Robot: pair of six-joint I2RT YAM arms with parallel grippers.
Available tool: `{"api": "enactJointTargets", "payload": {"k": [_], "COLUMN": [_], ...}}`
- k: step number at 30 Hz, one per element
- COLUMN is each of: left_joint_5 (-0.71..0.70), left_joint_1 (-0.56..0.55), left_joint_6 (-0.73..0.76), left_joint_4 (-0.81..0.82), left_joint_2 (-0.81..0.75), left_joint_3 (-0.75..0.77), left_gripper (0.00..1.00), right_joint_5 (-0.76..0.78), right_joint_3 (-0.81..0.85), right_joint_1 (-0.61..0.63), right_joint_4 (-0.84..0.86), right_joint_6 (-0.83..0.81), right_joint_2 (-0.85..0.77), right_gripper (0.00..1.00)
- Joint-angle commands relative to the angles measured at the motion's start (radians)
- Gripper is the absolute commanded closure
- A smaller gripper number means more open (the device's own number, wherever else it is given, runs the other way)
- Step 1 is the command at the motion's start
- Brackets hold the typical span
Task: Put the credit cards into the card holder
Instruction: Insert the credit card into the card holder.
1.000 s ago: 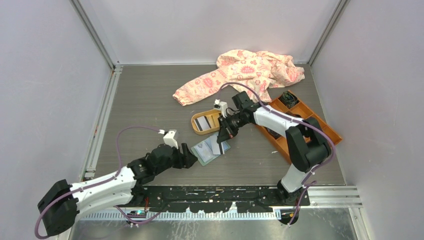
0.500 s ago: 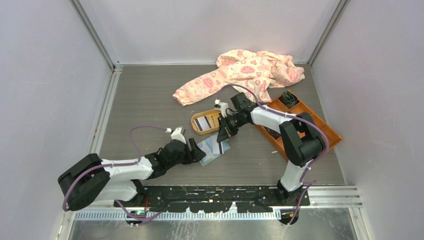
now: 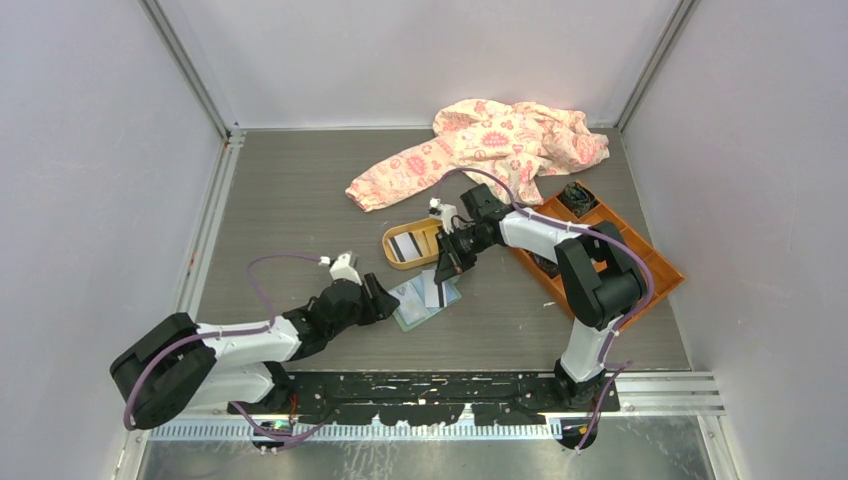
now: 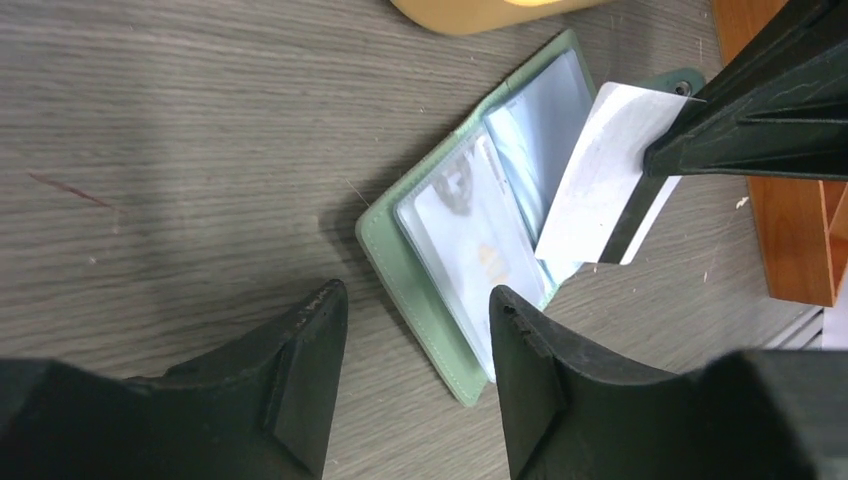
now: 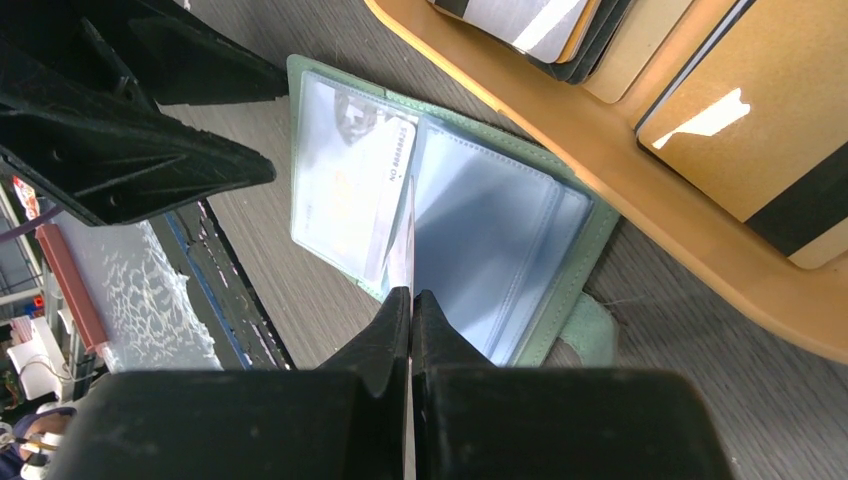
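The pale green card holder (image 3: 420,305) lies open on the table, clear sleeves up (image 5: 500,230). One light credit card (image 4: 470,225) sits in its left sleeve. My right gripper (image 5: 411,295) is shut on another white credit card (image 4: 600,180), which stands on edge over the holder's middle fold (image 5: 405,235). My left gripper (image 4: 418,292) is open and low over the table, its fingers either side of the holder's near corner (image 4: 400,260); I cannot tell whether they touch it. More striped cards (image 3: 405,246) lie in the oval tray.
The orange oval tray (image 3: 392,257) sits just behind the holder. An orange compartmented box (image 3: 640,262) stands at the right. A pink patterned cloth (image 3: 480,145) lies at the back. Both arms meet close together at the holder.
My left gripper has reached forward to the holder's near edge and its jaws have narrowed a little. The right gripper with its card has hardly shifted.
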Motion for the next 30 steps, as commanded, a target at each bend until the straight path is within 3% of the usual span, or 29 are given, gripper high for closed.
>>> {"api": "enactJointTargets", "payload": {"k": [1,6,9,16,24,30], "left_joint_5": [0.033,0.118,0.162,0.172,0.201,0.207], "left_joint_1": [0.040,0.085,0.103,0.112,0.113,0.113], "left_joint_6": [0.062,0.079,0.101,0.189,0.235,0.239], "left_joint_4": [0.097,0.171,0.178,0.069,0.051,0.035], "left_joint_2": [0.025,0.125,0.185,0.246,0.283,0.268], "left_joint_3": [0.005,0.030,0.057,0.122,0.146,0.157], "left_gripper": [0.47,0.54,0.72,0.93,0.95,0.92], "right_joint_5": [0.005,-0.002,-0.004,-0.008,-0.095,-0.073], "right_joint_3": [0.037,0.035,0.033,0.024,-0.076,-0.111], "right_joint_1": [-0.002,-0.002,-0.002,-0.012,-0.102,-0.104], "right_joint_4": [-0.001,-0.002,-0.002,0.013,0.157,0.166], "right_joint_6": [0.001,0.008,0.014,0.046,0.231,0.240], "right_joint_2": [-0.001,0.001,0.000,-0.001,-0.035,-0.026], "right_gripper": [0.99,0.99,0.99,0.99,0.99,0.99]}}
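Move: The left hand, open, has the card holder's left corner some 3 cm ahead, 1 cm to its right and 2 cm below; the open holder's middle is about 2 cm ahead and 7 cm right. The card stands about 5 cm ahead and 9 cm right of this hand, and the yellow tray 14 cm ahead and 6 cm right. From the right hand, which grips that card, the holder's middle lies roughly 2 cm back, 3 cm left and 4 cm below; the tray lies 9 cm ahead and 3 cm left. The left hand goes about 3 cm forward and sinks 1.5 cm to the card holder's left corner, its fingers shutting from half open to pinch the edge there, then it eases a further centimetre right, turning some 10 degrees clockwise. The right hand stays put at first with its hold on the upright card over the holder's middle, then shifts about 2 cm right and 1 cm forward, sinking slightly as it turns clockwise and tips some 10 degrees to keep the card over the holder. ##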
